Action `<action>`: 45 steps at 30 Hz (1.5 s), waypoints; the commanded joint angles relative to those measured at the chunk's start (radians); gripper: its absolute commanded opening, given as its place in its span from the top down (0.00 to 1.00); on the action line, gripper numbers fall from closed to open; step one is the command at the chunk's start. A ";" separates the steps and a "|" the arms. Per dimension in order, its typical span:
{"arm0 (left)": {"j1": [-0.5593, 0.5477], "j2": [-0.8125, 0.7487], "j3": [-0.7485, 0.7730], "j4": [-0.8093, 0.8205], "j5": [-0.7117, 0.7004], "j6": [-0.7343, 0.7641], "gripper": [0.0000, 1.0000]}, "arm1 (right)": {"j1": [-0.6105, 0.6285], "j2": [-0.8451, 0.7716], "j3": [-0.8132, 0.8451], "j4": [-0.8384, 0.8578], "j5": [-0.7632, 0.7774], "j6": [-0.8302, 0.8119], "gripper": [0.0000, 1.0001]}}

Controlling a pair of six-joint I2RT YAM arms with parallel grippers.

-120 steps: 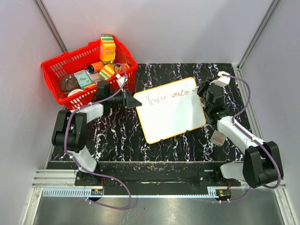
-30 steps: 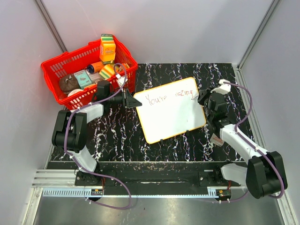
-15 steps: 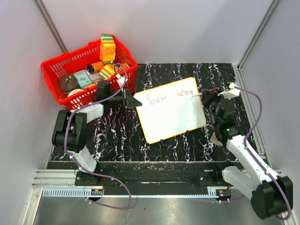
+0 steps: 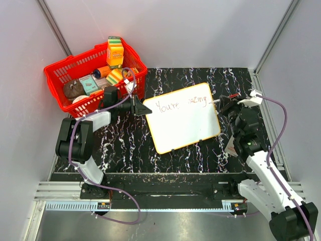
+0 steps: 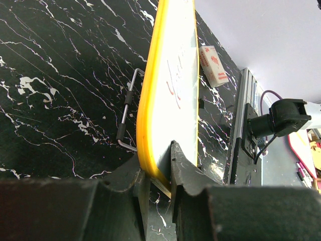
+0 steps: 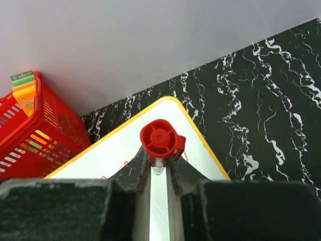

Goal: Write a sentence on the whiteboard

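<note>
The whiteboard (image 4: 186,125) lies tilted mid-table, white with an orange-yellow rim. Across its upper part runs the sentence (image 4: 181,103) in thin red script, beginning "You're". My left gripper (image 4: 142,108) is shut on the board's left corner; in the left wrist view its jaws (image 5: 158,170) pinch the yellow rim (image 5: 145,100). My right gripper (image 4: 223,102) hovers just off the board's upper right corner, shut on a red marker (image 4: 231,95). The right wrist view shows the marker's red end (image 6: 160,138) between the fingers, over the whiteboard (image 6: 125,150).
A red basket (image 4: 65,70) with groceries, including an orange juice carton (image 4: 115,52), stands at the back left, close behind my left gripper. A small white box with red print (image 5: 213,65) lies right of the board, partly under my right arm. Grey walls enclose the table.
My right gripper has drawn back to the right with the marker, off the end of the red lettering. The board and my left gripper have stayed put.
</note>
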 commanded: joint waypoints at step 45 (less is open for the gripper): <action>-0.059 0.044 -0.024 -0.075 -0.074 0.214 1.00 | 0.545 0.399 0.059 0.336 -0.020 -0.182 1.00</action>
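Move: The marker in the right fingers is bound for the blank board below "You're", about 25 cm to the right hand's left, 2 cm farther out and some 14 cm lower. The word "amazing" lies about 12 cm left, 9 cm ahead and 9 cm below that hand; "You're" is 26 cm left, 6 cm ahead and 9 cm below. From the left hand, the blank spot lies about 11 cm right, 4 cm back and slightly lower. Keep the marker pinched and first sink the right hand, easing left. Then sweep it left across the front of the board, away from the end of "amazing" and towards the blank space under "You're", about 21 cm in all, while turning the wrist some 30 degrees counter-clockwise. Hold the left gripper still on the board's left edge. ##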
